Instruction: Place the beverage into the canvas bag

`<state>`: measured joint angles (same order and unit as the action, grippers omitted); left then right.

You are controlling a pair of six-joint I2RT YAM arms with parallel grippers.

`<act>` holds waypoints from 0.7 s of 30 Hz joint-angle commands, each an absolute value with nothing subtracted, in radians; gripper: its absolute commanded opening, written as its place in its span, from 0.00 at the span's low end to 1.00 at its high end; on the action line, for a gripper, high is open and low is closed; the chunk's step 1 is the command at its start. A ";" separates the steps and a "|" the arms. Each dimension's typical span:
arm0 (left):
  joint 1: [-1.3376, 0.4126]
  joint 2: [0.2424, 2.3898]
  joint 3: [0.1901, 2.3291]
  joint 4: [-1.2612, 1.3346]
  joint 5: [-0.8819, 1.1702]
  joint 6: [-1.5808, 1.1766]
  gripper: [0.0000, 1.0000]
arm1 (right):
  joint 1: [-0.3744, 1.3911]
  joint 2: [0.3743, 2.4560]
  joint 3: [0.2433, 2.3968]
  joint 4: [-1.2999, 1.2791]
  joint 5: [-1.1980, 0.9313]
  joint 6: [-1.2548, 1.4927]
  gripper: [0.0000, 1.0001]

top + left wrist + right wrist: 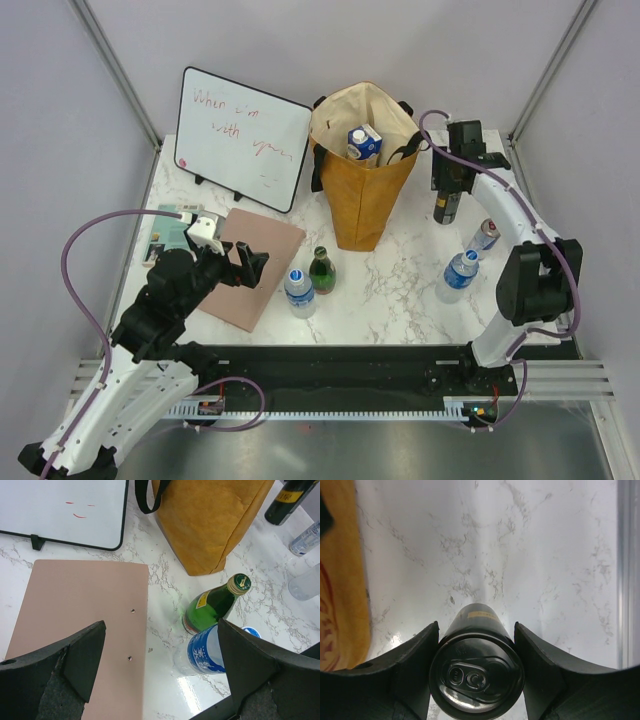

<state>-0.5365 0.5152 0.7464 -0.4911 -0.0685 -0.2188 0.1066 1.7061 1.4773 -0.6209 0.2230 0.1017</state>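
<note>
The canvas bag (365, 200) stands upright at the back centre, mustard-brown with a cream lining, and a blue-and-white carton (364, 142) sits inside it. To its right my right gripper (445, 188) is shut on a tall black beverage can (443, 208). In the right wrist view both fingers press the sides of the black can (477, 670) just under its rim, with the bag's fabric (340, 580) at the left edge. My left gripper (250, 265) hangs open over the pink board (265, 250), holding nothing.
A green glass bottle (321, 270) and a blue-labelled water bottle (299, 292) stand in front of the bag. Another water bottle (459, 275) and a small silver-red can (483, 237) stand at the right. A whiteboard (240, 140) leans at the back left.
</note>
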 commanded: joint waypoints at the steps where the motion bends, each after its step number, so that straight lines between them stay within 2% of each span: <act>1: -0.541 0.517 0.746 -0.453 -0.060 -0.199 0.99 | 0.103 1.597 1.672 -0.659 0.276 0.118 0.00; 10: -0.543 0.520 0.747 -0.454 -0.058 -0.201 0.99 | 0.107 1.551 1.961 -0.738 0.305 0.124 0.00; 15: -0.543 0.522 0.747 -0.453 -0.058 -0.199 0.99 | 0.144 1.549 2.155 -0.698 0.278 0.104 0.00; 21: -0.543 0.520 0.747 -0.453 -0.061 -0.199 0.99 | 0.245 1.563 2.255 -0.603 0.226 0.069 0.00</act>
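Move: The canvas bag's mouth, where the black can is to go, opens about 19 cm to the left of the right hand, some 2 cm farther out and roughly 14 cm above it. The silver can stands about 9 cm to that hand's right and 4 cm nearer; the right-hand water bottle stands nearly in line, about 17 cm back. From the left hand, the bag's mouth lies about 27 cm ahead, 24 cm right and 5 cm higher. The black can, already off the table and still pinched near its top by the right fingers, is carried quickly upward, some 30 cm, to a height above the canvas bag's rim on the bag's right side. The wrist meanwhile tips the fingers up by roughly 35 degrees, and only near the end does the hand begin edging left. ##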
